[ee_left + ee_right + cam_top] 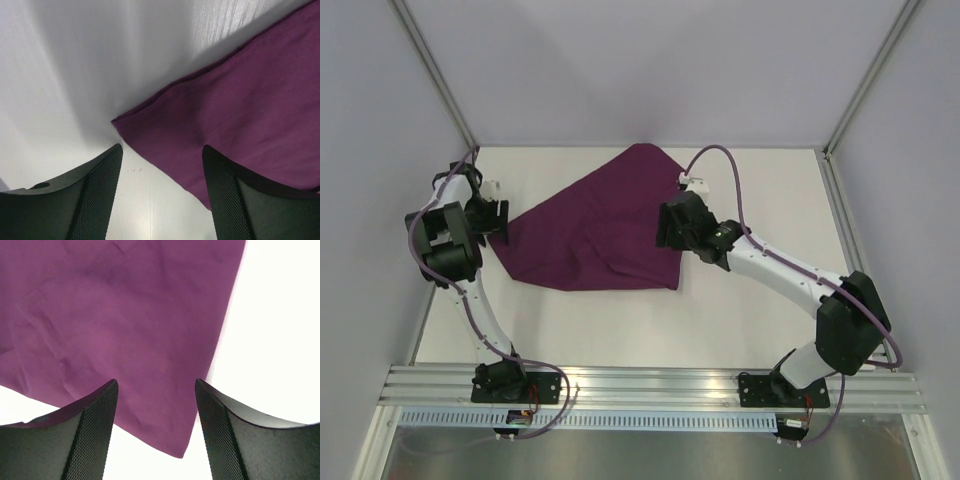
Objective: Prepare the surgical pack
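Of the surgical pack, a deep-purple cloth [605,225] shows, lying folded flat in a rough triangle on the white table, one point toward the back wall. My left gripper [500,222] hovers at the cloth's left corner [120,122], open, with that corner just ahead of its fingertips [162,150]. My right gripper [665,225] hangs open over the cloth's right side. The cloth's near right corner [180,452] lies below and between its fingers [156,385]. Neither gripper holds anything.
Grey walls with aluminium posts [435,80] close in the table at the back and sides. An aluminium rail [650,385] carrying both arm bases runs along the near edge. Bare white table [620,325] lies in front of the cloth.
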`<state>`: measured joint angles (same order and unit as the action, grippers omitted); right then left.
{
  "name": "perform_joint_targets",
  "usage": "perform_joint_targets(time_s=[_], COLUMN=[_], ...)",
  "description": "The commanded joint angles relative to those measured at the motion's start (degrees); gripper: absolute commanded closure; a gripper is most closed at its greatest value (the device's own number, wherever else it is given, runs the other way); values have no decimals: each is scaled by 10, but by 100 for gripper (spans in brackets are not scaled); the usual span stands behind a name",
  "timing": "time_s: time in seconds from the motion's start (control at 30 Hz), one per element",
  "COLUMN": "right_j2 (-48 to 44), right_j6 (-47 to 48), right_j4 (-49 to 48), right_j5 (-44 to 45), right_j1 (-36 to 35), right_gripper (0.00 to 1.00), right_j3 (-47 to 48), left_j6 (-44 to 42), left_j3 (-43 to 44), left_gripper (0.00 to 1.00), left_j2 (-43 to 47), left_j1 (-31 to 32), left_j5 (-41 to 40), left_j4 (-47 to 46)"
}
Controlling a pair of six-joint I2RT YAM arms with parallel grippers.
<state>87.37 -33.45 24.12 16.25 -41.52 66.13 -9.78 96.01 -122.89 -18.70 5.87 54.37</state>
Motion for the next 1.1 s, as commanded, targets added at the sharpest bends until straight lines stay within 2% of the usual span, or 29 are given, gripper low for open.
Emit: perform_joint_targets(time_s=[0.0,0.1,0.23,0.3,0.33,0.47,0.63,0.77,0.93,1.07], right_j2=[-22,-28,-43,-54,-58,-77,-66,-40,13,45], right_j6=[-2,-3,-6,-11,-13,-17,-37,-65,-50,-36], right_j4=[0,2,0,-1,-2,-13,-21,-94,-130,-150], right_j5=[33,40,38,36,36,33,-8,-125,-175,-193], right_j1=[2,9,21,29,35,46,72,110,114,114], right_gripper=[35,35,35,35,35,35,34,33,31,32], right_j3=[-8,-13,-29,-42,-47,-71,-95,-125,-115,-108], left_j6=[-1,1,6,7,9,11,-5,-25,-24,-9], left_j3=[14,45,52,59,59,36,-27,-40,-43,-29], left_gripper=[27,36,58,80,100,100,100,100,100,100], left_j2=[-30,-65,-67,-70,-69,-43,62,127,211,254], left_j1=[1,1,2,2,2,2,18,66,124,200], left_j5=[18,33,47,56,56,71,103,76,92,94], left_j4=[15,35,33,33,30,3,-29,-10,9,29])
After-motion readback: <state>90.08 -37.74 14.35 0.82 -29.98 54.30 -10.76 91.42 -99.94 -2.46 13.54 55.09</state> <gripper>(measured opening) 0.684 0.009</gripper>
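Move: The cloth's left corner lies almost in the left hand's open fingers, some 2 cm left, 1 cm ahead and 2 cm below, with the middle of the folded cloth about 27 cm to that hand's right and level with it, and the cloth's far corner roughly 33 cm ahead and 43 cm right. From the right hand, the cloth's right edge is about 4 cm right, 1 cm ahead and 13 cm below; its near right corner is some 9 cm back and 1 cm right. The cloth's left corner is pinched a little inside its tip as the left fingers sink slightly and shut; they then lift it about 12 cm while carrying it 12 cm right, the wrist swinging some 15 degrees clockwise. The right hand, still open, drifts about 6 cm right, then sinks towards the cloth's right edge, easing 2 cm back left and pointing more steeply down. ##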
